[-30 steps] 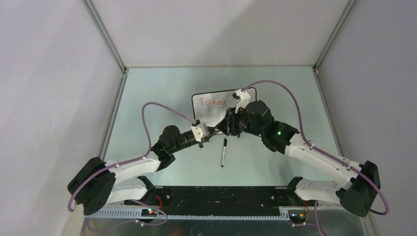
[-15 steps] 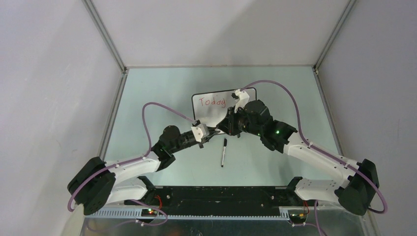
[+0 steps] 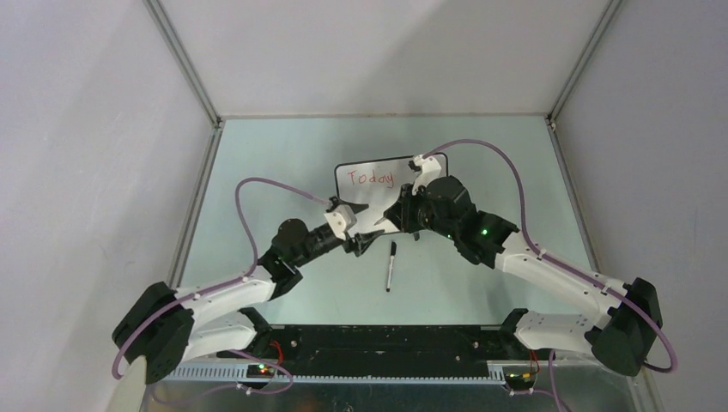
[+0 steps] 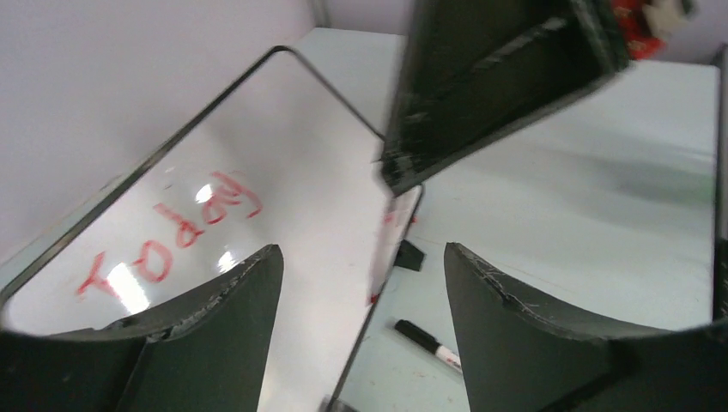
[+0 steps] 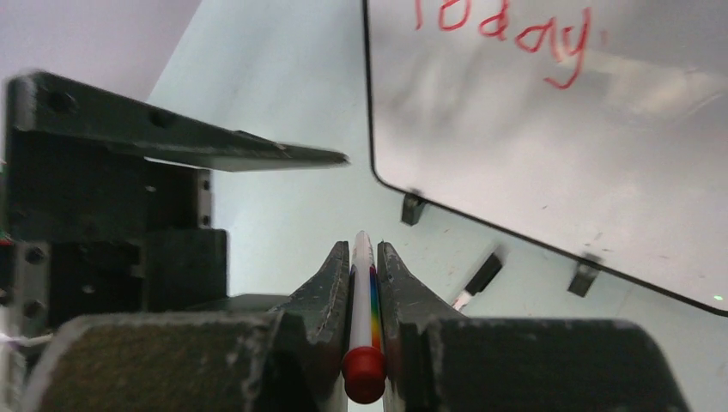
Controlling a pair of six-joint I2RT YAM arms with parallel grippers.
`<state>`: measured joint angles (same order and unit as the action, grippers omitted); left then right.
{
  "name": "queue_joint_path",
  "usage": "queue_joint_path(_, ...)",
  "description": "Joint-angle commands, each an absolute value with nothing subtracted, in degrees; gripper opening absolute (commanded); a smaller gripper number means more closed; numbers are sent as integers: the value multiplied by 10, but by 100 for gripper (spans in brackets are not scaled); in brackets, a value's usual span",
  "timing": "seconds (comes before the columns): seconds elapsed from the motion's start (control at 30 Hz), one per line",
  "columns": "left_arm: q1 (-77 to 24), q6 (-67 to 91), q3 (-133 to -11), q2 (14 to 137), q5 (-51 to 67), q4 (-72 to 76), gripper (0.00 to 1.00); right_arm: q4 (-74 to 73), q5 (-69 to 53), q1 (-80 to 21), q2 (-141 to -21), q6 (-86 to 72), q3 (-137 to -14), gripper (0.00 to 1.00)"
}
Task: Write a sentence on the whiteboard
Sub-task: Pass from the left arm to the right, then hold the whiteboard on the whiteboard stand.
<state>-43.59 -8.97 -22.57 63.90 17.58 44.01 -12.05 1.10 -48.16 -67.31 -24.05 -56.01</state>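
Observation:
The whiteboard (image 3: 382, 196) stands at mid-table, its black-framed white face (image 4: 283, 172) bearing one red word of the sentence, "Today" (image 3: 370, 178) (image 5: 506, 21). My right gripper (image 3: 395, 218) hovers just in front of the board's lower edge. In the right wrist view the right gripper (image 5: 364, 249) is shut on a white marker with a red end (image 5: 365, 369). My left gripper (image 3: 366, 241) sits close to its left, open. In the left wrist view the left gripper (image 4: 360, 266) has nothing between its fingers (image 4: 225, 318), and the board's edge lies beyond them.
A black marker (image 3: 391, 264) (image 4: 427, 343) (image 5: 482, 275) lies on the pale green table (image 3: 283, 172) in front of the board, just below both grippers. Grey enclosure walls (image 3: 103, 129) close in the left, right and back sides.
The left gripper has opened and drawn back slightly up and left. The right gripper closed on the red-ended marker and holds it near the board.

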Motion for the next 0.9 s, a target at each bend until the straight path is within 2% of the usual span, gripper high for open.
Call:
queue_joint_path(0.0, -380, 16, -234, 597, 123, 450, 75, -58, 113, -482, -638, -224, -521, 0)
queue_joint_path(0.17, -236, 178, -180, 577, 183, 557, 75, 84, 150, -480, -567, -219, -408, 0)
queue_joint_path(0.3, -186, 233, -163, 579, 166, 569, 79, 190, 174, -492, -549, -201, -340, 0)
queue_joint_path(0.5, -93, 333, -159, 667, 191, 627, 87, 231, 199, -514, -555, -170, -322, 0)
queue_joint_path(0.6, -58, 373, -144, 718, 221, 738, 90, 239, 222, -525, -560, -165, -321, 0)
queue_joint_path(0.7, -37, 422, -137, 781, 250, 826, 98, 248, 236, -529, -561, -162, -317, 0)
queue_joint_path(0.87, -28, 427, -139, 846, 237, 876, 99, 264, 249, -532, -557, -158, -303, 0)
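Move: In the right fingers, already gripped, the red marker is about 5 cm to the left hand's right and nearly level with it. The whiteboard's middle lies some 12 cm ahead of the right hand and 12 cm below, with "Today" about 16 cm ahead and 6 cm left. The black marker lies about 6 cm behind that hand, 1 cm left, some 20 cm down on the table. Backing off empty from the red marker, the left hand sweeps about 18 cm left and 11 cm forward, rising slightly before sinking, its fingers spreading wider while it swings counter-clockwise and rolls its left side down. The right hand keeps its grip on the marker and shifts some 4 cm right, dipping about 3 cm and coming back up, as its fingers tilt up about 20 degrees and turn somewhat clockwise. ##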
